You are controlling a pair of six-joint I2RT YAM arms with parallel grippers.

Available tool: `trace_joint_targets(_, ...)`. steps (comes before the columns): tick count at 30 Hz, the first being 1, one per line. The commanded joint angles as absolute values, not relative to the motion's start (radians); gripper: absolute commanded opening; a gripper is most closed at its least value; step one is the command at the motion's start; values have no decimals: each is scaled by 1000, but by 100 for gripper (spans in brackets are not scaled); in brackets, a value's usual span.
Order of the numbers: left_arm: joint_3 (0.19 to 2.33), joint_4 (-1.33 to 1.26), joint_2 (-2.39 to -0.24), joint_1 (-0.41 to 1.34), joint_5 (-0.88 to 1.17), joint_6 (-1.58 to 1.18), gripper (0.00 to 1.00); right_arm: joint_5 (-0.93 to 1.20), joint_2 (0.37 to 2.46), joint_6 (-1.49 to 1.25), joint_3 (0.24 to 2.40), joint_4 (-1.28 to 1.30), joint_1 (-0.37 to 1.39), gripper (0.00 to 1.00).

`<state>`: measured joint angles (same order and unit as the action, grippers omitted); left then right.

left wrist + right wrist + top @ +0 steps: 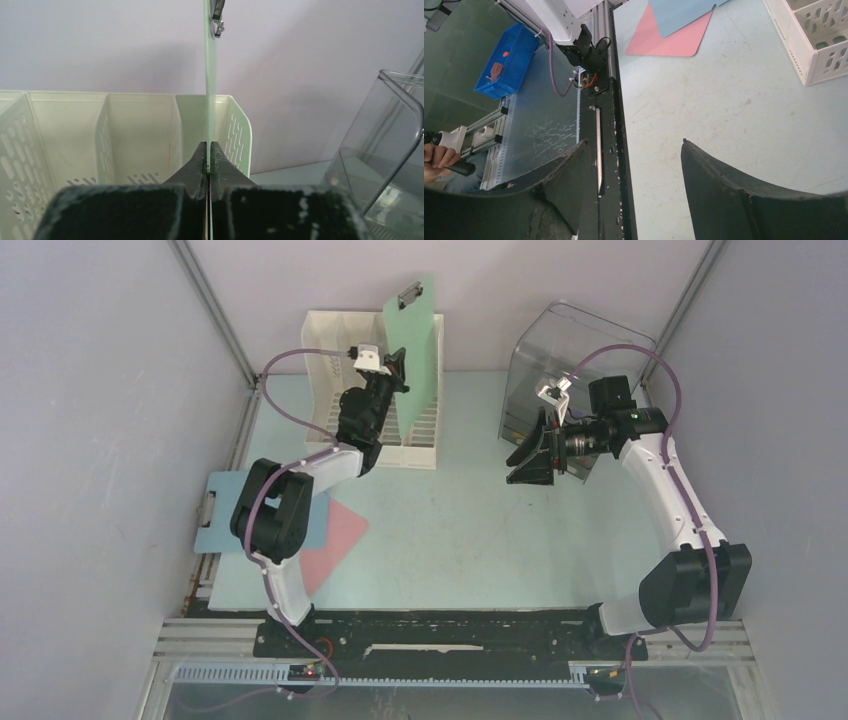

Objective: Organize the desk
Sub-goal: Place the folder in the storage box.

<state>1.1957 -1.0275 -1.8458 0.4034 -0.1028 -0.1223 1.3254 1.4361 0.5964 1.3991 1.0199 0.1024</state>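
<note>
The desk [470, 530] is a pale mint-green tabletop. My left gripper [400, 368] is shut on the edge of a green clipboard [415, 340], holding it upright over the white file rack [345, 350] at the back. In the left wrist view the clipboard [209, 100] stands edge-on between my closed fingers [209, 150], in line with the rack's rightmost slot [195, 130]; its lower end is hidden. My right gripper [528, 452] hangs open above the desk, nothing between its fingers [634, 142].
A clear plastic box [575, 355] stands at the back right, just behind the right gripper. A blue clipboard [225, 510] and a pink sheet [340, 535] lie at the desk's left edge. Grey walls close in both sides. A blue bin [506, 60] sits off the desk.
</note>
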Motion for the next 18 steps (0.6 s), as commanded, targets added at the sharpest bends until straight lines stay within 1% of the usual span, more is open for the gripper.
trace_joint_targets(1,1250,-1186,-1884,401,-116,-119,2,1345,1401,611,1395,1016,102,74)
trace_joint_targets(4,1235,-1188,-1899,401,-130,-130,20,1347,1401,613,1397,1017,101,74)
trace_joint_targets(7,1205,-1187,-1892,401,-134,-133,40,1346,1402,616,1396,1018,101,74)
trace_joint_targets(10,1170,-1162,-1864,400,-137,-136,55,1346,1404,619,1396,1021,101,74)
trace_joint_targets(14,1160,-1037,-1803,399,-134,-156,68,1347,1407,621,1396,1023,101,74)
trace_joint_targets(16,1192,-893,-1768,399,-147,-182,74,1347,1406,621,1396,1023,102,74)
trace_joint_targets(18,1250,-713,-1744,395,-139,-204,78,1347,1406,621,1396,1023,101,74)
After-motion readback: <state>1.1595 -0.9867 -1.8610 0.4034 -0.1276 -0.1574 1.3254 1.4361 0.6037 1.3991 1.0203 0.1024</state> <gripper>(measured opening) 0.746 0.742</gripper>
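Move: Just right of the left hand, about 3 cm over, 4 cm ahead and 15 cm below, is the middle of the storage box's rightmost slot, with the next slot some 8 cm to the left of it. The held green folder's middle lies about 10 cm ahead, 2 cm right and 3 cm above. The clear drawer case stands some 36 cm to the right, level with the hand. From the right hand, the slot is roughly 27 cm ahead, 20 cm left and 14 cm lower. Spreading its fingers from shut to about three-quarters open, the left hand lets go of the green folder's near edge over the storage box's rightmost slot. It dips about 1 cm, hovers there while the fingers part, then sinks further, some 3.5 cm down in all. Near the end the wrist tips about 5 degrees downward, the open fingers either side of the folder. ##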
